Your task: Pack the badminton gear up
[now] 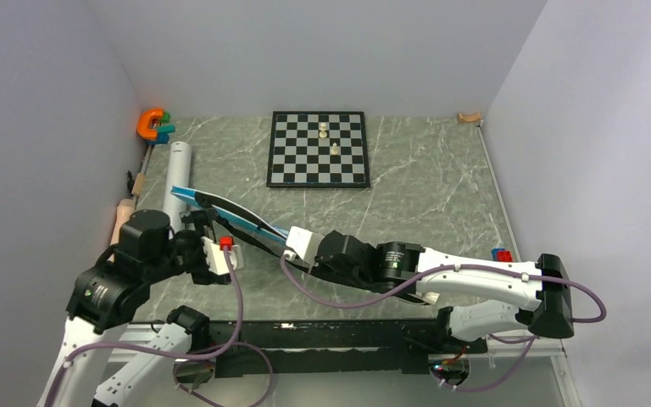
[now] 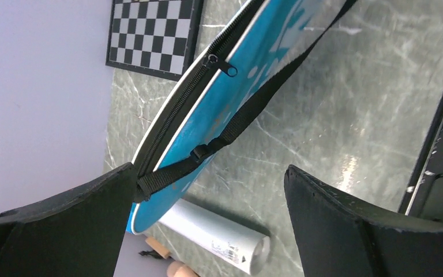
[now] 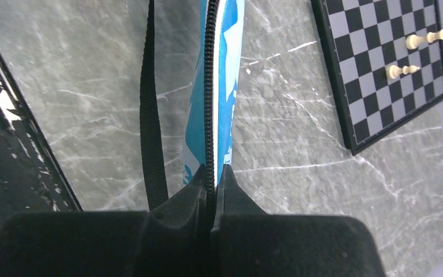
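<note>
The blue racket bag (image 1: 236, 219) stands on edge, lifted off the table between the two arms. My right gripper (image 3: 214, 173) is shut on its zipped edge, with the black zipper running up from between the fingers. The bag's black strap (image 3: 150, 115) hangs loose to the left of that grip. My left gripper (image 2: 209, 173) is open beside the bag's rounded end (image 2: 231, 98). Its left finger sits against the strap's end, and nothing lies between the fingers. A long white tube (image 1: 176, 182) lies on the table by the left wall, partly under the bag (image 2: 219, 234).
A black-and-white chessboard (image 1: 319, 149) with two pale pieces lies at the back centre. An orange clamp-like thing (image 1: 150, 123) sits in the back left corner. A tan wooden rolling pin (image 1: 121, 220) lies along the left wall, and a small red and blue block (image 1: 500, 253) at the right edge.
</note>
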Controlling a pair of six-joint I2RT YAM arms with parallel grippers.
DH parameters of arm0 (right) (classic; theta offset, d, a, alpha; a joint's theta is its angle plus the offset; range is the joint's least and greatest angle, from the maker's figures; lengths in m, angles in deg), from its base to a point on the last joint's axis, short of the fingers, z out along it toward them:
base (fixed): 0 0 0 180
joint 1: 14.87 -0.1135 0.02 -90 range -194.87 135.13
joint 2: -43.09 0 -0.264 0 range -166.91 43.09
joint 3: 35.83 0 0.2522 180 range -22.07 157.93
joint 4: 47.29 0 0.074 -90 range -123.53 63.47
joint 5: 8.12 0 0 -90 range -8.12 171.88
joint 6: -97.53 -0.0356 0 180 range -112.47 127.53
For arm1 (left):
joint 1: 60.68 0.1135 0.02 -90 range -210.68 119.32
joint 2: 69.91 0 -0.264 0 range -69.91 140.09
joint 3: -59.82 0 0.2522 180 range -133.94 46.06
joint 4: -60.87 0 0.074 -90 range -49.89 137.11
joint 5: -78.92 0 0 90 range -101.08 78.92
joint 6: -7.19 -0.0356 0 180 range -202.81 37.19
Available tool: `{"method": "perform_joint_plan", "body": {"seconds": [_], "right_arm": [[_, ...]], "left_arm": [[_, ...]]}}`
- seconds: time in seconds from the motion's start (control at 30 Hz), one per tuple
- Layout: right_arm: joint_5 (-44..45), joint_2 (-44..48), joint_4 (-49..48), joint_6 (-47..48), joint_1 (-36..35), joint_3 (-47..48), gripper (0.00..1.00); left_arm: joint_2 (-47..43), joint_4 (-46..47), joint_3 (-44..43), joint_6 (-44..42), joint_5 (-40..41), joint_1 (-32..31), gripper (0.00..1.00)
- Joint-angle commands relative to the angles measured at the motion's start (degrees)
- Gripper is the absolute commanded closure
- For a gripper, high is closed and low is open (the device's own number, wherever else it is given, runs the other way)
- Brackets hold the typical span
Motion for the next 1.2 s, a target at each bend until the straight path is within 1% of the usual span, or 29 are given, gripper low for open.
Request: {"method": "perform_joint_plan", "body": {"seconds": [0.0, 0.13, 0.17, 0.2, 0.3, 0.33, 0.43, 0.5, 0.63, 0.73, 0.8, 0.9, 0.97, 1.07, 1.17], "right_arm": [[6.19, 3.31, -6.76, 3.48, -1.93, -0.99, 1.0], [9.37, 3.78, -6.56, 3.83, -4.22, -3.04, 1.0], [10.03, 4.09, -6.55, 4.0, -4.74, -3.42, 1.0], [10.7, 4.37, -6.74, 4.05, -5.19, -3.73, 1.0], [12.68, 5.64, -6.9, 4.51, -6.39, -4.57, 1.0], [13.15, 5.91, -6.68, 4.57, -6.68, -4.7, 1.0], [13.98, 6.81, -6.65, 5.09, -6.82, -5.3, 1.0], [14.34, 7.31, -6.86, 5.44, -6.95, -5.71, 1.0], [15.16, 7.81, -7.08, 6.52, -7.25, -6.51, 1.0], [15.69, 8.37, -8.01, 6.93, -7.31, -7.19, 1.0], [16.59, 8.66, -8.86, 7.1, -7.33, -7.63, 1.0], [17.93, 9.14, -9.96, 6.77, -7.25, -8.42, 1.0], [17.92, 9.98, -10.75, 6.3, -7.3, -9.16, 1.0], [17.87, 11.43, -12.81, 6.02, -7.28, -10.32, 1.0], [17.83, 12.13, -13.96, 5.42, -7.12, -10.69, 1.0]], "left_arm": [[1.68, 6.76, 4.61, -12.98, -1.39, 0.23, 0.01], [3.75, 9.52, 5.29, -18.56, -4.75, 0.23, 0.01], [4.23, 9.92, 5.69, -20.3, -5.97, 0.26, 0.06], [5.17, 8.83, 5.84, -23.87, -7.28, 0.24, 0.11], [7.73, 6.5, 5.56, -29.19, -10.46, 0.72, 0.12], [9.12, 4.7, 4.47, -30.69, -11.8, 1.06, 0.12], [14.09, -4.61, 0.11, -36.37, -16.15, 2.24, 0.13], [16.69, -8.1, -1.32, -38.91, -16.42, 2.51, 0.11], [18.32, -2.96, -0.07, -37.87, -15.21, 2.65, 0.1], [20.54, -3.45, 0.01, -37.28, -14.36, 2.67, 0.12], [22.1, -2.81, 0.3, -35.8, -13.35, 2.7, 0.17], [23.17, -1.69, 0.91, -34.44, -11.94, 2.86, 0.29], [22.93, -0.78, 1.7, -33.54, -11.65, 3.03, 0.39], [22.39, -0.44, 3.48, -33.19, -11.02, 3.13, 0.51], [22.95, -0.61, 3.39, -31.3, -11.04, 3.14, 0.71]]}}
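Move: The bag's zipped top edge, its free left stretch still hanging from the right hand's pinch, lies about 7 cm ahead of the open left hand and 8 cm below it. The zip pull sits about 6 cm right of that spot and 3 cm nearer; the black strap hangs some 4 cm ahead, 2 cm right and 12 cm below the left hand. From the right hand, that stretch is about 11 cm left and 7 cm ahead, nearly level. The bag's zipped edge, still pinched in the right hand, is carried some 3.5 cm right, its fingertips tilting up about 10 degrees. The left hand goes down about 8 cm, forward 5 and right 4, turning clockwise some 25 degrees to line up with the zip; late in the descent its wide-open fingers close past halfway around the edge, left of the zip pull. ##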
